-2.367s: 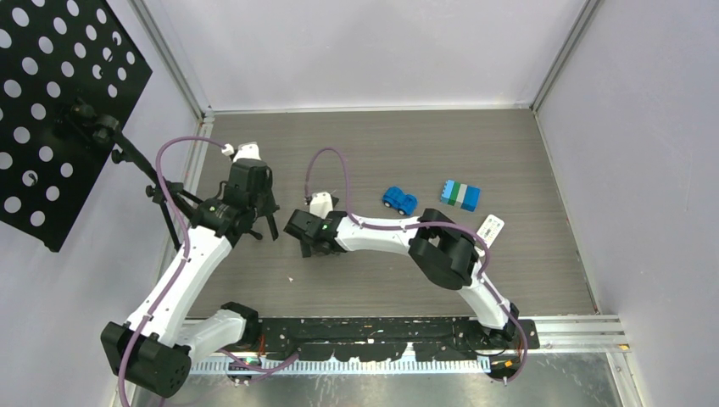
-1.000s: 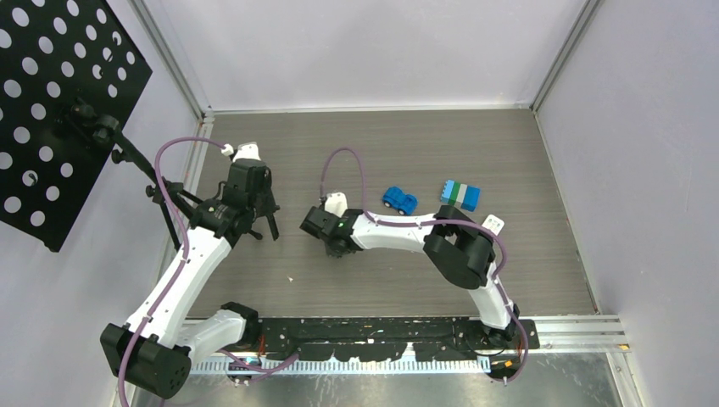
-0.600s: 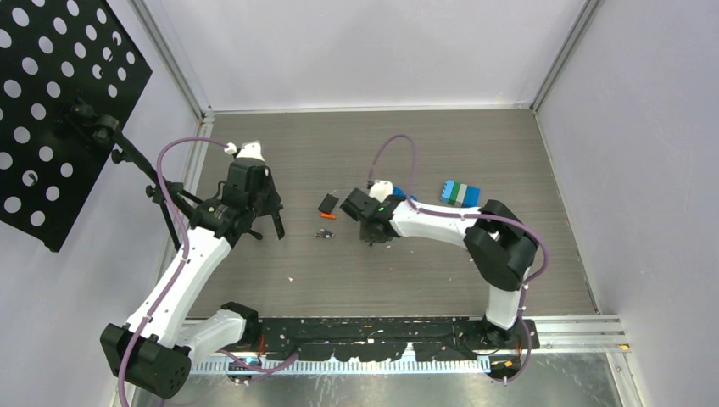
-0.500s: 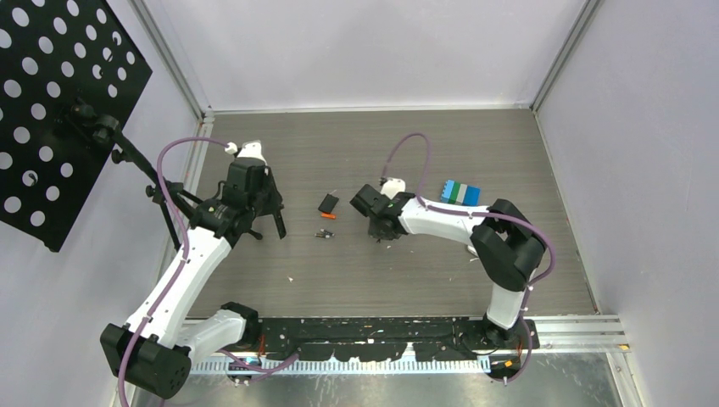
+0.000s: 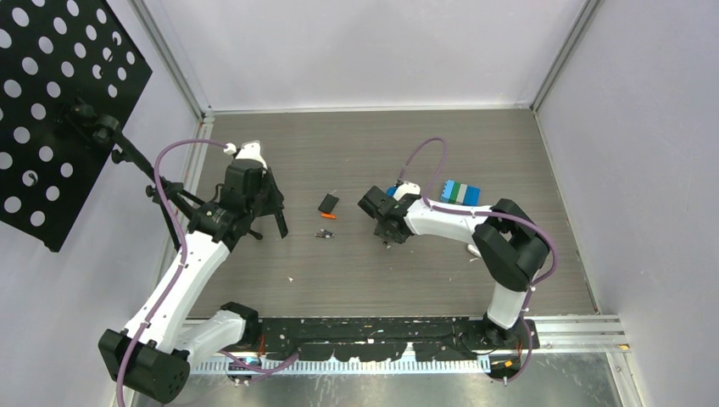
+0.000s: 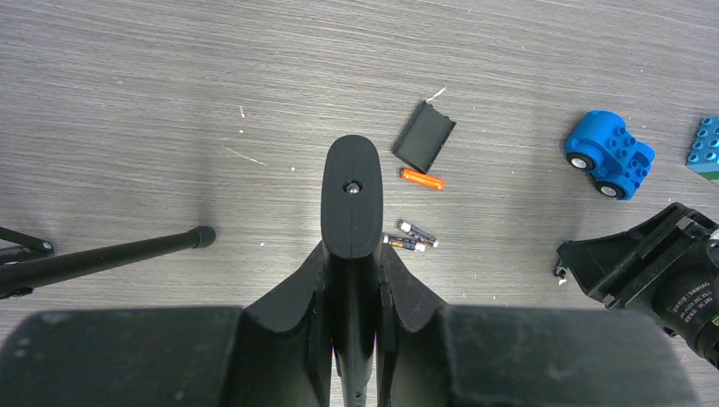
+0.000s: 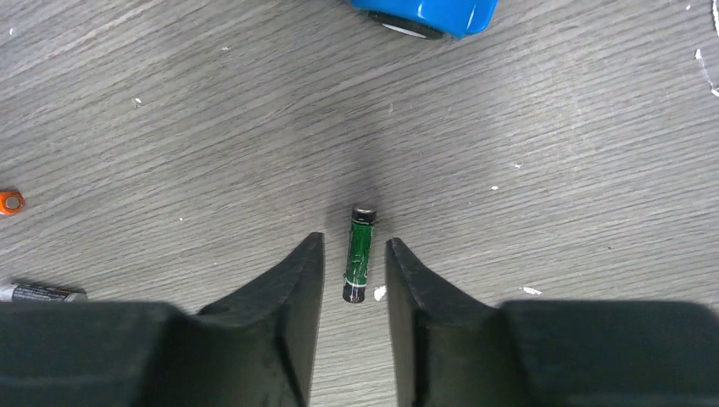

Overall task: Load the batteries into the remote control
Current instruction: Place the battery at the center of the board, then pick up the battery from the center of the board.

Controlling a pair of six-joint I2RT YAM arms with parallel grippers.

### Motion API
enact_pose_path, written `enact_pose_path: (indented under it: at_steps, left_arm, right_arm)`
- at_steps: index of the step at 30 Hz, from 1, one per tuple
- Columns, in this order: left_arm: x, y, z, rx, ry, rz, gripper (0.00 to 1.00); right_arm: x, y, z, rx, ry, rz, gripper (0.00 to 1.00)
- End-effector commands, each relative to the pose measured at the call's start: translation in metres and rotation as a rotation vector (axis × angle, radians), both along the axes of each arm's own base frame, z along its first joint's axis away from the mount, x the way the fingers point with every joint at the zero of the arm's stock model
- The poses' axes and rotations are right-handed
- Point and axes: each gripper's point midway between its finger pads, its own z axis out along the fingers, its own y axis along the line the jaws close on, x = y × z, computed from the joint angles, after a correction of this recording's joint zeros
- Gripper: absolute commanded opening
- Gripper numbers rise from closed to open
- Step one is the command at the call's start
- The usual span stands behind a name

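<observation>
My left gripper is shut on the remote control, a long black bar pointing forward over the table. Just beyond its tip lie an orange battery and two dark batteries side by side. These show in the top view as the orange battery and the dark pair. My right gripper is open and low over the table. A green battery lies flat between its fingers with a gap on each side. In the top view the right gripper is right of the battery group.
A black battery cover lies beside the orange battery. A blue toy car sits just beyond my right gripper, with a blue-green brick block further right. A black stand rod reaches in from the left below a perforated panel.
My right arm swung right from the table's middle to near the blue car, uncovering the cover and batteries. Its jaws have narrowed, and the green battery lies between them. The left arm barely moved.
</observation>
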Motion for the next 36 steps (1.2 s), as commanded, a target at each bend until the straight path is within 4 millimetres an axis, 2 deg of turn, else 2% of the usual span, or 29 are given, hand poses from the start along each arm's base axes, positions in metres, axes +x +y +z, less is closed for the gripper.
enact_pose_path:
  at_steps: [1,4,7,12,16,21,25,36]
  left_arm:
    - [0.006,-0.002,0.013,-0.029,-0.058,0.004,0.0]
    - [0.006,-0.002,0.014,-0.029,-0.058,0.001,0.0]
    - [0.006,-0.002,0.016,-0.029,-0.063,0.001,0.0]
    - [0.004,-0.005,0.017,-0.039,-0.062,-0.017,0.0]
    - [0.005,-0.008,0.019,-0.05,-0.064,-0.029,0.0]
    - [0.008,-0.008,0.026,-0.059,-0.096,-0.019,0.0]
    - [0.007,-0.007,0.024,-0.048,-0.084,-0.024,0.0]
    - [0.008,-0.007,0.018,-0.035,-0.059,-0.025,0.0]
  right_arm:
    - [0.013,0.001,0.027,0.045,-0.092,-0.022,0.43]
    - [0.016,0.005,0.04,0.063,-0.101,0.039,0.48]
    - [0.021,0.002,0.055,0.041,-0.131,0.117,0.48]
    - [0.026,-0.001,0.075,-0.136,-0.177,0.54,0.48]
    - [0.015,-0.016,0.071,-0.297,-0.113,0.838,0.51]
    - [-0.004,-0.021,0.057,-0.364,0.004,1.129,0.51]
    - [-0.003,-0.021,0.046,-0.402,0.03,1.21,0.52]
    - [0.013,-0.01,0.019,-0.441,0.056,1.254,0.52]
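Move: The green battery I have just set down lies right between and just under my right fingertips, about 1 cm below. From my right hand, the blue car is about 10 cm ahead and 3 cm to the right; the orange battery is some 7 cm ahead and 13 cm to the left, with the black cover 10 cm ahead and 13 cm left. From my left hand, the green battery is roughly 22 cm to the right, level ahead and 20 cm below. I back my right hand off the green battery, opening the fingers wider and rising about 5 cm, while I swing the wrist some 70 degrees counter-clockwise and drift nearly 3 cm to the right. Then I sink again by about 4 cm, fingers open and empty and a little steeper, coming down just to the right of the battery with the finger gap now nearly in line with its length. ##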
